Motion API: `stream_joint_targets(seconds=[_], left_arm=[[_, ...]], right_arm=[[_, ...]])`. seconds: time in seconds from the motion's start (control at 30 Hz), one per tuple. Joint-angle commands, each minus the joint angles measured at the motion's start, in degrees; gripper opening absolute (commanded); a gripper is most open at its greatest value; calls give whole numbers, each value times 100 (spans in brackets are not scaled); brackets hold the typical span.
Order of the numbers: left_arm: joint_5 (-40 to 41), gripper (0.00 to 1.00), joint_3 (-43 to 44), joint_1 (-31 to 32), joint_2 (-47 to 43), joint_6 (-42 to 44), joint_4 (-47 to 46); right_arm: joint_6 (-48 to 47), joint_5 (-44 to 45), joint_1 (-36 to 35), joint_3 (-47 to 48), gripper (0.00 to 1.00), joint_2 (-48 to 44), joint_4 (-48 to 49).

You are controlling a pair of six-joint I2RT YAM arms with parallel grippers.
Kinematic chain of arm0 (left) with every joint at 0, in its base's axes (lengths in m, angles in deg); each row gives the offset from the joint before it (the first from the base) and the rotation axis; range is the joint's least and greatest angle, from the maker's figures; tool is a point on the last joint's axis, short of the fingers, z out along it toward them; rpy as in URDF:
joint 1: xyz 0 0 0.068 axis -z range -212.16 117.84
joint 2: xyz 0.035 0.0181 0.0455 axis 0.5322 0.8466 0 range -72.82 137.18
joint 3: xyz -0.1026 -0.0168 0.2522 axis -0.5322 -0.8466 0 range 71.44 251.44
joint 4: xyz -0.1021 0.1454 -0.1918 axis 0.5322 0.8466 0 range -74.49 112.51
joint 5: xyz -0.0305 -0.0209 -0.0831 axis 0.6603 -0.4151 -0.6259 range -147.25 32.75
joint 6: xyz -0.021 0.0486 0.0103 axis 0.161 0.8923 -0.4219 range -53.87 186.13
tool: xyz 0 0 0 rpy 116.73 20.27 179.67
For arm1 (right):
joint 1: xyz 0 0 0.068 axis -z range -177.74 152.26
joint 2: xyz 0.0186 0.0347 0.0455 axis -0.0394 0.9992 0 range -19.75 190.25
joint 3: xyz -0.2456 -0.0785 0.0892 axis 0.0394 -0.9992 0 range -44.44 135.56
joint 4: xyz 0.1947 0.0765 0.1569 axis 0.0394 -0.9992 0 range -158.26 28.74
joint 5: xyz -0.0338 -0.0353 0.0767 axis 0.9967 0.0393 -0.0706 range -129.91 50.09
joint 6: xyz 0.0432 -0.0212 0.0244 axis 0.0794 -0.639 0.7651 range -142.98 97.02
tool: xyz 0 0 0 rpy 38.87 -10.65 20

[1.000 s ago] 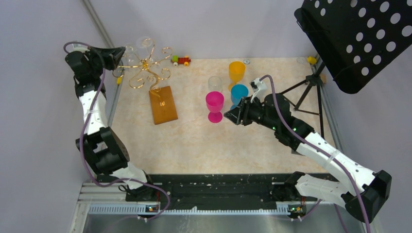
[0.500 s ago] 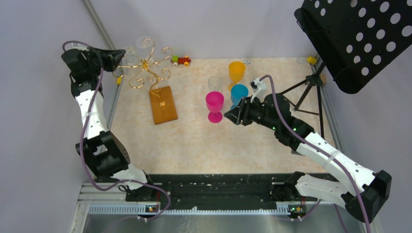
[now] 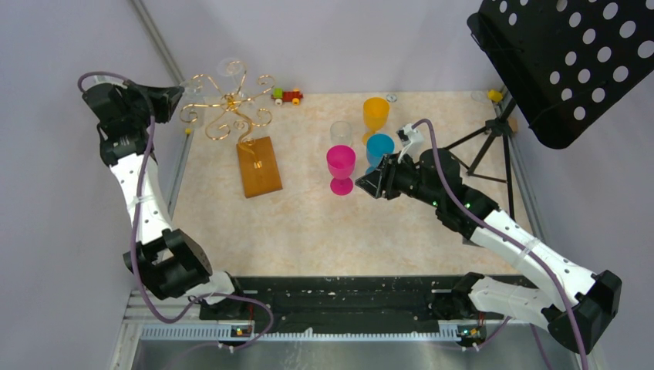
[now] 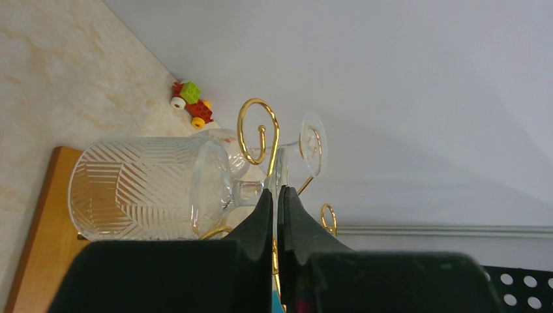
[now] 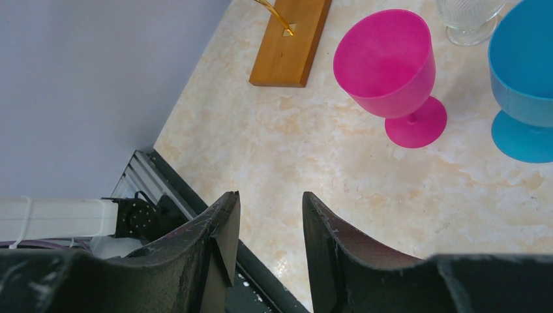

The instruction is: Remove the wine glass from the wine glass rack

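Observation:
The gold wire wine glass rack stands on its brown wooden base at the back left. In the left wrist view my left gripper is shut on the thin foot of a clear wine glass with a patterned bowl, lying sideways beside a gold curl. Seen from above, that gripper sits just left of the rack's arms; whether the glass is free of the wire is unclear. A second clear glass still hangs on the rack. My right gripper is open and holds nothing, near a pink goblet.
Pink, blue and orange goblets and a clear glass stand mid-table. A black music stand on a tripod overhangs the right side. A toy train lies by the back wall.
My left arm has drawn leftward, away from the rack, carrying the clear glass with it. The right arm has not moved.

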Motion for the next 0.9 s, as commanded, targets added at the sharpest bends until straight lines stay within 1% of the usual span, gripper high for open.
stream_joint_targets(seconds=[0.0, 0.13, 0.33, 0.43, 0.57, 0.77, 0.87], left_arm=[[423, 0, 108, -127, -602, 248, -280], [760, 0, -1, -296, -798, 390, -140], [965, 0, 15, -589, -1067, 552, 91], [946, 0, -41, -726, -1274, 698, 323], [799, 0, -363, -930, -1730, 840, 488], [952, 0, -400, -1024, -2347, 1341, 1332], [801, 0, -599, -1019, -2662, 1419, 1557]], right_arm=[[10, 27, 41, 8, 41, -96, 179], [7, 29, 41, 9, 41, -123, 158], [7, 22, 41, 10, 41, -171, 158], [7, 3, 41, 10, 41, -168, 179], [-7, -33, 41, 48, 41, -115, 221], [-78, -142, 41, 103, 42, 29, 239], [-81, -184, 41, 95, 44, 83, 298]])
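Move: The left hand already pinches the foot of a clear wine glass, its bowl hanging down. The middle of the gold rack lies about 12 cm to this hand's right, level with it in reach and roughly 2 cm lower; another clear glass hangs some 7 cm ahead, 10 cm to the right and 5 cm below. The standing pink glass is about 38 cm right, 6 cm back and 32 cm down. From the idle right hand the rack's middle lies around 19 cm ahead, 32 cm left and 10 cm up. Keeping its pinch on the glass's foot, the left hand carries the hanging glass away from the rack, first back and to the left with a slight rise, then almost straight back, easing a little to the right at the end. It comes back some 12 cm in all and rises about 3 cm, turning 15 to 20 degrees counter-clockwise and rolling its left side up. ##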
